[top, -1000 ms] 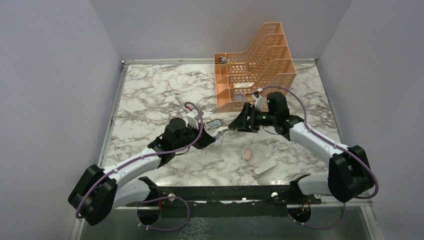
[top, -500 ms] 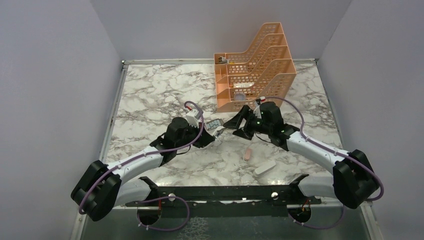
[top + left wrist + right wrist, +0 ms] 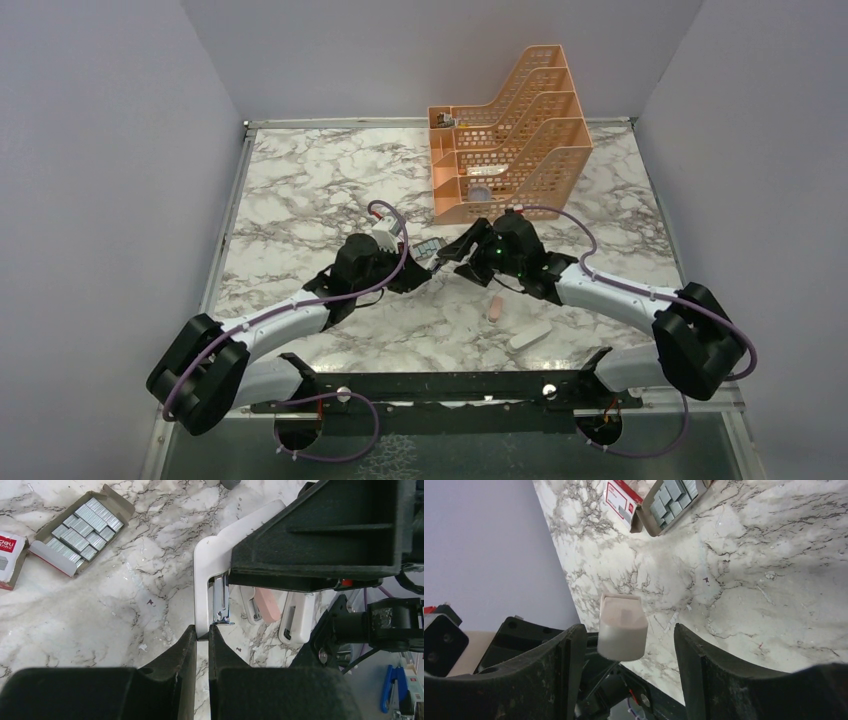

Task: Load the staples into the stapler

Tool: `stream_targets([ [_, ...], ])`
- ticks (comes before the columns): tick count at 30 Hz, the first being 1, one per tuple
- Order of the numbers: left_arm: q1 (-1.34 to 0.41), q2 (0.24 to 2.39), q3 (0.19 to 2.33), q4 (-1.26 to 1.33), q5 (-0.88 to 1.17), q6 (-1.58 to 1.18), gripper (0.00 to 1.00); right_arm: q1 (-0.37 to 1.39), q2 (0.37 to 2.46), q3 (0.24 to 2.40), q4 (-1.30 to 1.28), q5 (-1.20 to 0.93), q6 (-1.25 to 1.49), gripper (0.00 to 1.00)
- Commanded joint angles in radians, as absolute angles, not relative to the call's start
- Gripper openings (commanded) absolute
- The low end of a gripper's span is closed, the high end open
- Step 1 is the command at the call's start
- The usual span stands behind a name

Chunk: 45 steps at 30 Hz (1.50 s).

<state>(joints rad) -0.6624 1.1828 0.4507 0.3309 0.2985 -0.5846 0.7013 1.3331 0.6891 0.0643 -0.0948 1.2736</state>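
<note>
My left gripper (image 3: 201,632) is shut on the edge of the white stapler (image 3: 210,575), which is held above the table with its metal magazine (image 3: 219,597) showing. My right gripper (image 3: 629,636) is open, and its fingers stand either side of the stapler's rounded end (image 3: 621,627) with a clear gap on the right. In the top view the two grippers meet at the stapler (image 3: 441,264) mid-table. The staples (image 3: 82,527) lie as grey strips in their open tray, next to the red box (image 3: 7,555); they also show in the right wrist view (image 3: 671,497).
An orange mesh desk organizer (image 3: 510,130) stands at the back, just behind the right arm. A pink piece (image 3: 495,308) and a white piece (image 3: 530,335) lie on the marble nearer the arm bases. Grey walls close in both sides.
The right arm has swung left and lower, bringing its open jaws around the stapler's end. The left gripper has kept its hold and barely moved.
</note>
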Motion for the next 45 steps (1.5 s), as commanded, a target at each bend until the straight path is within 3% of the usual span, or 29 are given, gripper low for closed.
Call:
stream_targets([
  [1,-0.664,1.188,0.468,0.395,0.297,-0.598,0.00,0.713,1.382,0.727,0.126,-0.036,1.305,0.65],
  [14,-0.666,1.168,0.438,0.400,0.282,-0.608,0.01,0.718,1.435,0.738,0.198,-0.051,1.256,0.38],
  [19,-0.666,1.134,0.452,0.293,0.167,-0.630,0.41,0.718,1.458,0.760,0.160,-0.044,1.150,0.35],
  [23,-0.666,1.052,0.508,0.057,-0.102,-0.635,0.54,0.731,1.537,0.821,0.084,-0.071,1.028,0.33],
  [33,-0.665,0.759,0.662,-0.440,-0.654,-0.701,0.65,0.941,1.736,1.099,-0.193,0.097,0.785,0.34],
  [45,-0.665,0.641,0.825,-0.600,-0.840,-0.619,0.72,1.093,2.038,1.522,-0.472,0.187,0.691,0.37],
])
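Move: Between the two hands is the stapler, its far-left end still pinched by the left fingers. Its middle is about 2 cm ahead and 2 cm right of the left hand, and some 2 cm left and 1 cm nearer from the open right hand. From the right hand, the open staples box lies about 6 cm ahead, 4 cm left and 11 cm below; the box sleeve is 7 cm ahead, 11 cm left; the pink stapler is 5 cm back, 9 cm right. Closing around the stapler's rear after edging a couple of centimetres forward-left, the right hand takes it over; only then do the left fingers open and leave, about 20 cm left and 14 cm up, turning counter-clockwise. The right hand then carries the stapler some 13 cm left, 5 cm down and slightly back past the near side of the staples box, its fingers tipping steeper downward. ##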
